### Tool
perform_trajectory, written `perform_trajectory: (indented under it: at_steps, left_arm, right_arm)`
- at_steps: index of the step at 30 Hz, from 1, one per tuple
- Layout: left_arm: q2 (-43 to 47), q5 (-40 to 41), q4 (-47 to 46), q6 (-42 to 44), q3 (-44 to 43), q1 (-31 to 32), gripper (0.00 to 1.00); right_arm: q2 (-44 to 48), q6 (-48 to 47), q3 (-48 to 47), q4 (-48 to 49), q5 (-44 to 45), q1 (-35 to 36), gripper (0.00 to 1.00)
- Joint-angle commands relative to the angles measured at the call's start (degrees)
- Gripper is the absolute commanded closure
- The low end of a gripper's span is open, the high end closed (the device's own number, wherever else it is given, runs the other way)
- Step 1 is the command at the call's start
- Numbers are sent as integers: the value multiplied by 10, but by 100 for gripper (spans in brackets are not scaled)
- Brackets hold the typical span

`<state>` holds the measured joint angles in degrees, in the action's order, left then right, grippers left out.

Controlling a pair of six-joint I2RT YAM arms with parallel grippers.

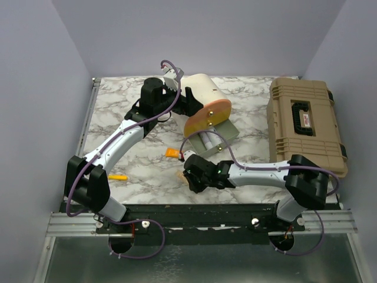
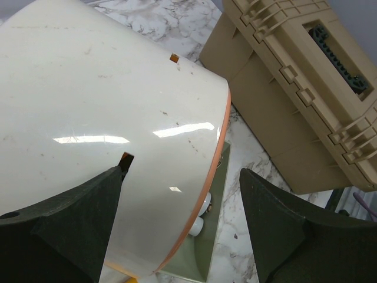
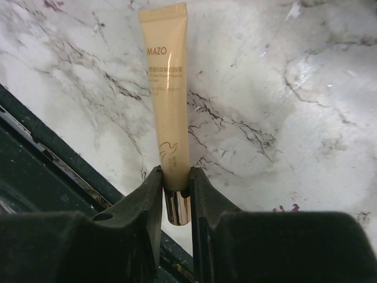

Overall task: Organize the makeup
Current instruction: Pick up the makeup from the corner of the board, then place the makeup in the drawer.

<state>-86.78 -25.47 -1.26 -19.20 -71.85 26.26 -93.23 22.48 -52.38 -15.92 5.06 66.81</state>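
My right gripper point(image 3: 175, 171) is shut on a gold tube point(image 3: 168, 100), pinching it just above its shiny cap, close over the marble table near the front edge. In the top view that gripper point(image 1: 194, 180) sits at centre front with the tube's end point(image 1: 184, 177) poking out to its left. My left gripper point(image 2: 182, 172) stands open at the body of the cream-and-orange drawer cabinet point(image 2: 106, 106); the left finger touches the cabinet, the right finger is apart from it. Whitish tubes point(image 2: 203, 206) lie in the grey-green tray point(image 2: 219, 236) of the cabinet. An orange tube point(image 1: 172, 153) and a yellow pen point(image 1: 118, 177) lie on the table.
A big tan toolbox point(image 1: 306, 124) stands shut at the right side, close beside the tray and cabinet point(image 1: 203, 103). The black front rail point(image 3: 53, 153) runs just in front of the held tube. Lilac walls enclose the marble table point(image 1: 253, 153).
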Motion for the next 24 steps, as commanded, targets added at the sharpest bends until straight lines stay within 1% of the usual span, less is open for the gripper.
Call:
perform_trajectory:
  at_steps: [1, 10, 13, 16, 18, 21, 24]
  left_arm:
    - [2, 8, 33, 2, 14, 2, 17]
    - [3, 6, 32, 2, 19, 2, 17]
    - [6, 6, 33, 5, 20, 2, 17]
    - [6, 5, 32, 5, 17, 2, 17]
    - [5, 3, 33, 5, 15, 2, 17]
    - [6, 6, 33, 10, 14, 2, 17]
    - [6, 4, 32, 7, 13, 2, 17]
  right_arm:
    - [49, 5, 11, 21, 54, 5, 100]
    - [130, 15, 37, 47, 87, 5, 100]
    - [153, 5, 28, 27, 129, 4, 100]
    - [168, -11, 0, -17, 194, 5, 100]
    - [186, -16, -4, -23, 232, 5, 100]
    - [221, -24, 7, -10, 240, 4, 100]
    - [250, 2, 24, -9, 249, -1, 100]
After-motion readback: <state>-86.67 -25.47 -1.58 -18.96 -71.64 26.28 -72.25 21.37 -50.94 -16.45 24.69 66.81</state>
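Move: The right hand already pinches the cream tube by its cap end, barely above the board near its front edge. The open drawer of the makeup box lies about 21 cm ahead of it and 8 cm to its right, about 1 cm higher. The orange tube lies some 15 cm ahead and 5 cm to the left, at about table height. From the left hand, the drawer is roughly 4 cm back, 5 cm to the right and 23 cm below. Upward first and foremost, the right hand carries the pinched cream tube about 12 cm off the board while easing some 5 cm forward and a little right, towards the open drawer. The steeply down-pointing fingers swing outward by about 25 degrees with a slight clockwise turn, keeping their closed grip on the cap end. ##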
